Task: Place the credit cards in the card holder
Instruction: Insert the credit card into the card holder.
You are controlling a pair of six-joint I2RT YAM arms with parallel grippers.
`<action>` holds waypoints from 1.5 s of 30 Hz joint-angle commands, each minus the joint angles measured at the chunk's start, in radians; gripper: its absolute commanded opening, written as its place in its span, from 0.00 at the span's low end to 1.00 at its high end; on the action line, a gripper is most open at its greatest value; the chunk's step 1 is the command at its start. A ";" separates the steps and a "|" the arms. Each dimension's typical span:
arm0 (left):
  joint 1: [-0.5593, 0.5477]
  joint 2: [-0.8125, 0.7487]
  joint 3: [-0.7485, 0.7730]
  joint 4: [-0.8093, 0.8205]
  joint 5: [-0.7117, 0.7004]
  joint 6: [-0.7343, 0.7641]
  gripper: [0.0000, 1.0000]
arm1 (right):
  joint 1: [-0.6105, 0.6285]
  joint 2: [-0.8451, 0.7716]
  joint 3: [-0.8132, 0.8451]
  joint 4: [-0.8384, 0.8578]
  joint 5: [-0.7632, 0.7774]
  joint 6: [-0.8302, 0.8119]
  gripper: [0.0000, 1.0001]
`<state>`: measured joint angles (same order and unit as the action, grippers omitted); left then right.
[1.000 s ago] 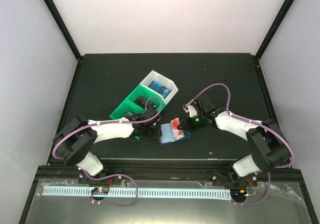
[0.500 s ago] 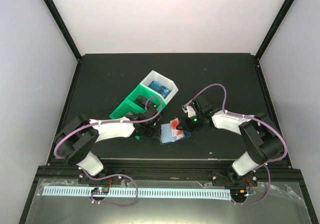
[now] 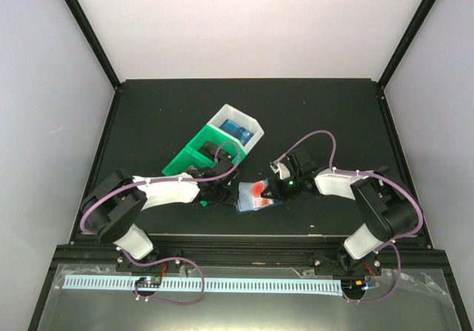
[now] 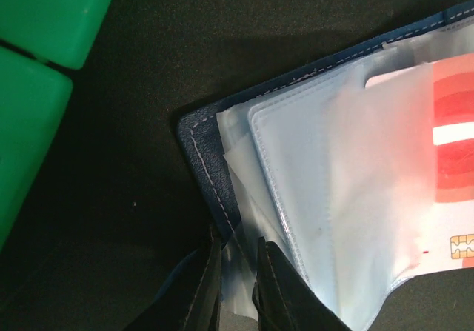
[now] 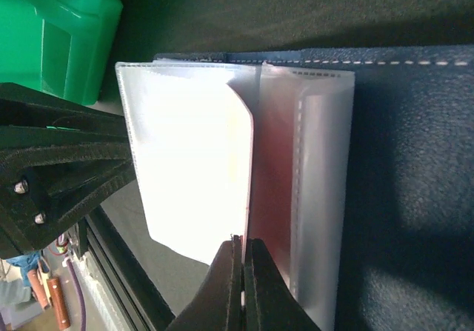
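Observation:
The dark blue card holder [image 3: 252, 201] lies open near the table's front edge, its clear sleeves up. My left gripper [image 3: 222, 195] is at its left side. In the left wrist view the gripper [image 4: 237, 243] is shut on a clear sleeve at the cover's stitched edge [image 4: 204, 153]. A red-and-white credit card [image 3: 259, 189] lies partway inside a sleeve [image 4: 452, 146]. My right gripper [image 3: 274, 189] is shut on that card's edge [image 5: 243, 243]; the card's red face [image 5: 270, 198] stands against the sleeve over the holder [image 5: 415, 161]. Blue cards [image 3: 238, 130] lie in a white bin.
A green bin [image 3: 194, 158] joined to a white bin [image 3: 244, 121] stands just behind the left gripper, close to the holder. It shows as green walls in the wrist views [image 4: 37, 49] [image 5: 59, 27]. The left arm's black gripper body [image 5: 52, 168] sits beside the sleeves.
The left gripper has closed on the clear sleeve. The right gripper has moved slightly left and toward the front with the red-and-white card, further over the holder.

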<state>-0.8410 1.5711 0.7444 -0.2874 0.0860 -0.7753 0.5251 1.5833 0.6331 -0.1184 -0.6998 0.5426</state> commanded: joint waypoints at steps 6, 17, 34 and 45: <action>-0.004 0.043 0.003 -0.012 0.006 -0.009 0.15 | 0.007 0.076 -0.034 0.052 -0.047 0.032 0.01; -0.004 0.044 -0.004 -0.010 0.009 -0.010 0.13 | 0.029 0.102 -0.034 0.170 -0.062 0.088 0.05; -0.007 0.018 -0.016 -0.012 0.003 -0.011 0.13 | 0.061 -0.006 -0.071 0.204 0.025 0.170 0.29; -0.006 0.004 -0.019 0.002 0.018 -0.002 0.13 | 0.084 -0.062 -0.024 0.043 0.147 0.155 0.55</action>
<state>-0.8410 1.5719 0.7433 -0.2825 0.0864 -0.7780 0.5880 1.5223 0.5770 -0.0101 -0.6098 0.7128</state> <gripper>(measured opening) 0.131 0.547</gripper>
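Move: Just left of the right hand, which pinches the red-and-white card by its right edge with the far side already in the sleeve, the card holder's clear pocket has its middle about 4 cm left, 1 cm back and 2 cm below. The green tray stands some 17 cm left and 10 cm ahead of this hand; the white box, about 8 cm left and 17 cm ahead. From the left hand, that pocket lies roughly 5 cm right and 1 cm ahead, 1 cm lower. Sliding the card farther left into the open side of the pocket, the right hand travels about 2.5 cm left, sinking 1 cm and easing back a little, its fingers parting from midway on. It then opens to about half and draws back to the right some 1.5 cm, rising about as much. The left fingers stay still, keeping the sleeve's left edge pinched. ##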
